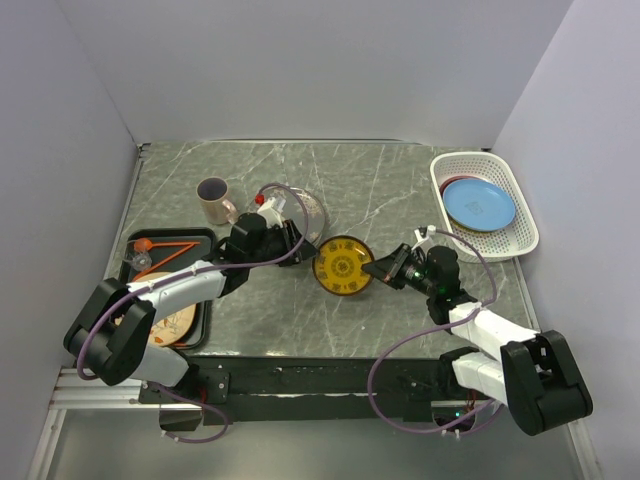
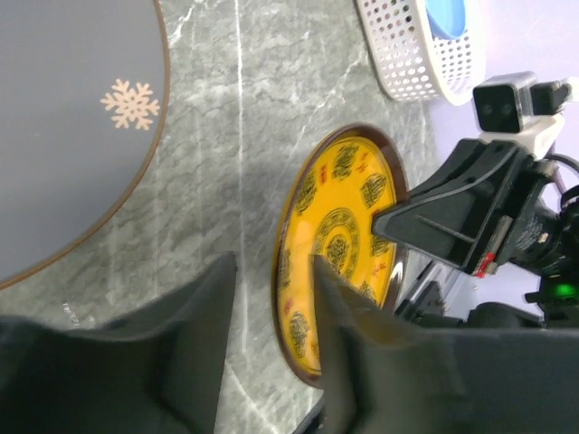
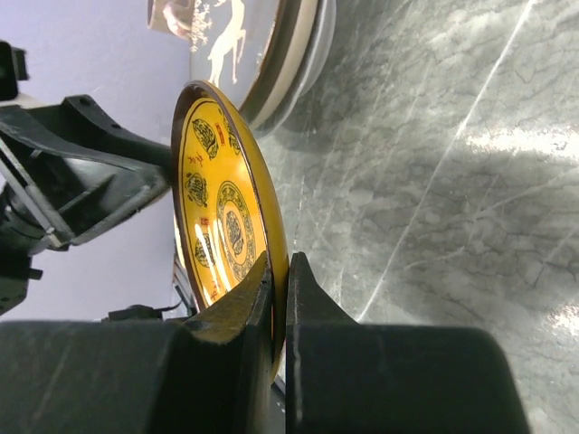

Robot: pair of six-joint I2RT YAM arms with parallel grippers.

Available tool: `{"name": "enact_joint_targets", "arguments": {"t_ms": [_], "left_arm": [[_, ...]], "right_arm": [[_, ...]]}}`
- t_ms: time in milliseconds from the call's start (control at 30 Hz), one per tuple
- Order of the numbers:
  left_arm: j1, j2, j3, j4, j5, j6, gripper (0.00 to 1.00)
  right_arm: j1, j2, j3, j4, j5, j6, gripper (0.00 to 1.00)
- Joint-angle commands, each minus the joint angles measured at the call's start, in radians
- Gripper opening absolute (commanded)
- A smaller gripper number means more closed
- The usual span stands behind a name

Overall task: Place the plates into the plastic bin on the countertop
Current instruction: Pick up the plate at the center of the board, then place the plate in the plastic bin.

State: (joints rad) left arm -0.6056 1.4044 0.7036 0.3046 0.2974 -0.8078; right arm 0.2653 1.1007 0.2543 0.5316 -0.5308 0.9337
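A yellow patterned plate (image 1: pixel 343 265) sits mid-countertop (image 1: pixel 400 190) between my two grippers. My right gripper (image 1: pixel 380 270) is shut on its right rim; in the right wrist view both fingers (image 3: pixel 308 303) pinch the yellow plate's (image 3: pixel 222 208) edge. My left gripper (image 1: pixel 300 246) stands open at the left rim, and the yellow plate's (image 2: pixel 339 244) edge lies between its parted fingers (image 2: pixel 194 316), close to the right one. The white plastic bin (image 1: pixel 520 215) at the far right holds a blue plate (image 1: pixel 480 203). More plates (image 1: pixel 308 213) are stacked behind the left gripper.
A beige mug (image 1: pixel 213 200) stands at the back left. A black tray (image 1: pixel 200 240) at the left edge holds a beige plate (image 1: pixel 165 325) and orange utensils. A dark snowflake plate (image 2: pixel 72 117) fills the left wrist view's upper left.
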Motion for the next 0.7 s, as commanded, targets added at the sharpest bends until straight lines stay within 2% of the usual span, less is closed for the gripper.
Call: {"name": "enact_joint_targets", "arguments": {"t_ms": [0, 267, 433, 667], "left_arm": [[-0.002, -0.030, 0.002, 0.064, 0.000, -0.004, 0.51], [-0.003, -0.041, 0.000, 0.025, -0.032, 0.018, 0.90], [-0.003, -0.094, -0.027, 0.007, -0.076, 0.038, 0.99], [-0.003, -0.130, -0.042, -0.025, -0.095, 0.055, 0.99]], "right_arm": [[0.008, -0.021, 0.023, 0.002, -0.006, -0.026, 0.00], [0.009, -0.006, 0.020, 0.033, -0.015, -0.016, 0.00], [0.008, 0.016, 0.020, 0.053, -0.023, -0.012, 0.00], [0.009, 0.048, 0.017, 0.088, -0.024, -0.004, 0.00]]}}
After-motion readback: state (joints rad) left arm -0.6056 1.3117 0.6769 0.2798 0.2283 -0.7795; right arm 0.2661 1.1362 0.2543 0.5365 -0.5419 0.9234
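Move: The yellow plate, already pinched at its right rim by the right hand, has its middle about 7 cm right and 3 cm back of the left hand, at roughly its height. The grey plate stack stands some 8 cm ahead of the left hand, 4 cm to its left and about 9 cm below. From the right hand the plate's middle is about 6 cm left and 1 cm ahead; the plastic bin lies roughly 15 cm ahead, 26 cm right and 8 cm lower. Nearly in place at first, the left hand goes on spreading its already parting fingers to fully open at the plate's left rim, then backs off up and to the left by about 1.5 cm each way, tipping up slightly, away from the plate. The right hand keeps its pinch on the right rim, sinking about 1 cm. ##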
